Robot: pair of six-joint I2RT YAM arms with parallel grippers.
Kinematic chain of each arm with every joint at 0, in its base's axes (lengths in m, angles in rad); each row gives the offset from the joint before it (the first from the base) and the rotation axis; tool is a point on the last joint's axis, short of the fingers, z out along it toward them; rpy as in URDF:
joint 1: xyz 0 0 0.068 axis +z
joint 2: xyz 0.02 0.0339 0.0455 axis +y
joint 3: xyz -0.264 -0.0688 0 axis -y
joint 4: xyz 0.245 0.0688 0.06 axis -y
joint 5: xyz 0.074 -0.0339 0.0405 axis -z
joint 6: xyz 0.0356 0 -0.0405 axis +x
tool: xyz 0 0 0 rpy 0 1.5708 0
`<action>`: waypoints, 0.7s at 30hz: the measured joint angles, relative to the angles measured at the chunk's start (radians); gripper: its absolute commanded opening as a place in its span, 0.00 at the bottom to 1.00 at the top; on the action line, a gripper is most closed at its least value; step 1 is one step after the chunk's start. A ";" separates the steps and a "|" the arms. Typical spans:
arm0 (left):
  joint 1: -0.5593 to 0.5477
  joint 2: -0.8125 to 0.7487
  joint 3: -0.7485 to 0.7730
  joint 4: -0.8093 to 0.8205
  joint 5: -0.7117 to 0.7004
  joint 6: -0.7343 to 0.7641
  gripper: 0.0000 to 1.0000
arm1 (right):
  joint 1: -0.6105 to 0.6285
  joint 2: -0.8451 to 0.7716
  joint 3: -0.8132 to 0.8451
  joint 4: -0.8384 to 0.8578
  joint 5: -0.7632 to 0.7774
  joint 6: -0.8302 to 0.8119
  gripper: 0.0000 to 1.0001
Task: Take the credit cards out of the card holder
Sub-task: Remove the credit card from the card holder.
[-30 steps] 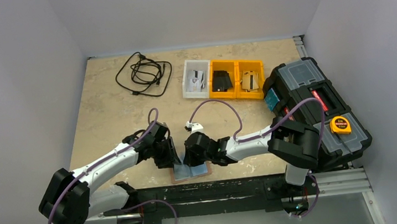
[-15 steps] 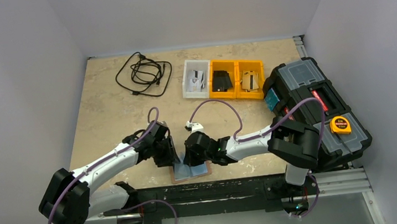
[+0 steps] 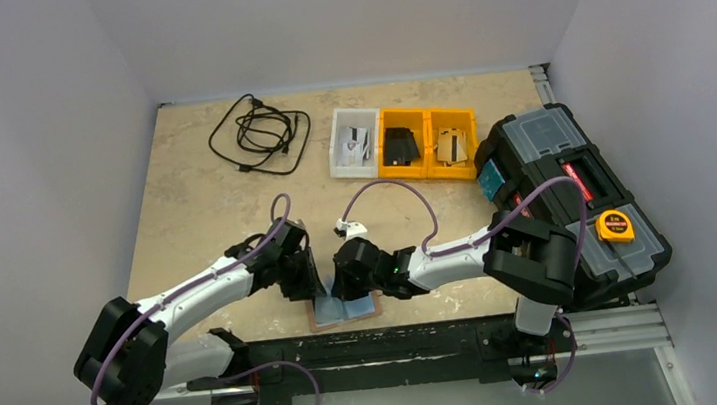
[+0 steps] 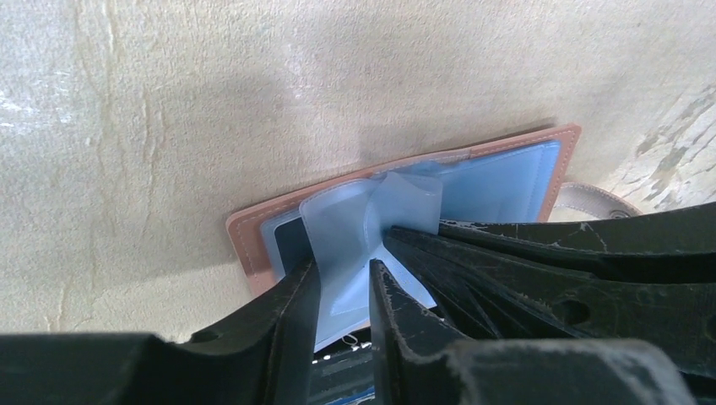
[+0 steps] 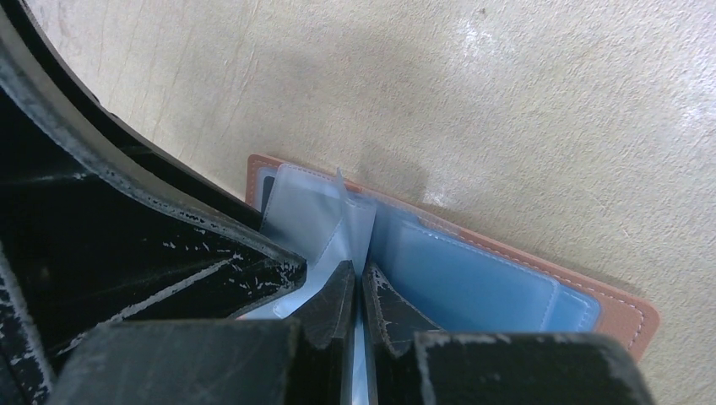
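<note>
The card holder [image 3: 350,311] lies open near the table's front edge, reddish-brown outside [image 4: 245,245] with pale blue plastic pockets [image 5: 473,283] inside. My right gripper [image 5: 357,272] is shut on a translucent pocket leaf [image 5: 355,228] that stands up from the spine. My left gripper [image 4: 344,268] comes from the other side, its jaws a little apart astride a bent light blue leaf [image 4: 338,228]. The two grippers [image 3: 315,285] [image 3: 341,287] almost touch over the holder. A dark patch [image 4: 287,240] shows in the left pocket. Whether the leaves hold credit cards I cannot tell.
A black cable [image 3: 260,132] lies coiled at the back left. A white bin [image 3: 352,145] and two yellow bins [image 3: 426,142] stand at the back centre. A black toolbox [image 3: 570,195] with a yellow tape measure [image 3: 614,226] is at the right.
The left arm has shifted slightly, its elbow a little higher in the top view. The right arm and the card holder have not moved.
</note>
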 measured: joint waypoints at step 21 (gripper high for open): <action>-0.005 -0.041 -0.001 -0.026 -0.003 -0.010 0.11 | 0.016 -0.152 0.047 -0.291 0.034 -0.029 0.51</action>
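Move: The raised clear blue sleeve of the card holder runs between the left hand's parted fingertips, practically at its hand point, and its other part is pinched at the right hand's hand point. From the left hand the holder's middle lies about 5 cm right, 3 cm back and 3 cm down; the dark pocket is 1 cm right and 3 cm back. From the right hand the blue right page lies some 5 cm right and 2 cm back, about 1 cm down. The clear sleeve changes hands: the left fingers, open around its edge, shut on it and keep the pinch while that hand stays almost in place. The right fingers then open about half wide, let go of the sleeve and lift away, first up and then to the right over the right page, some 4 to 5 cm in all. ##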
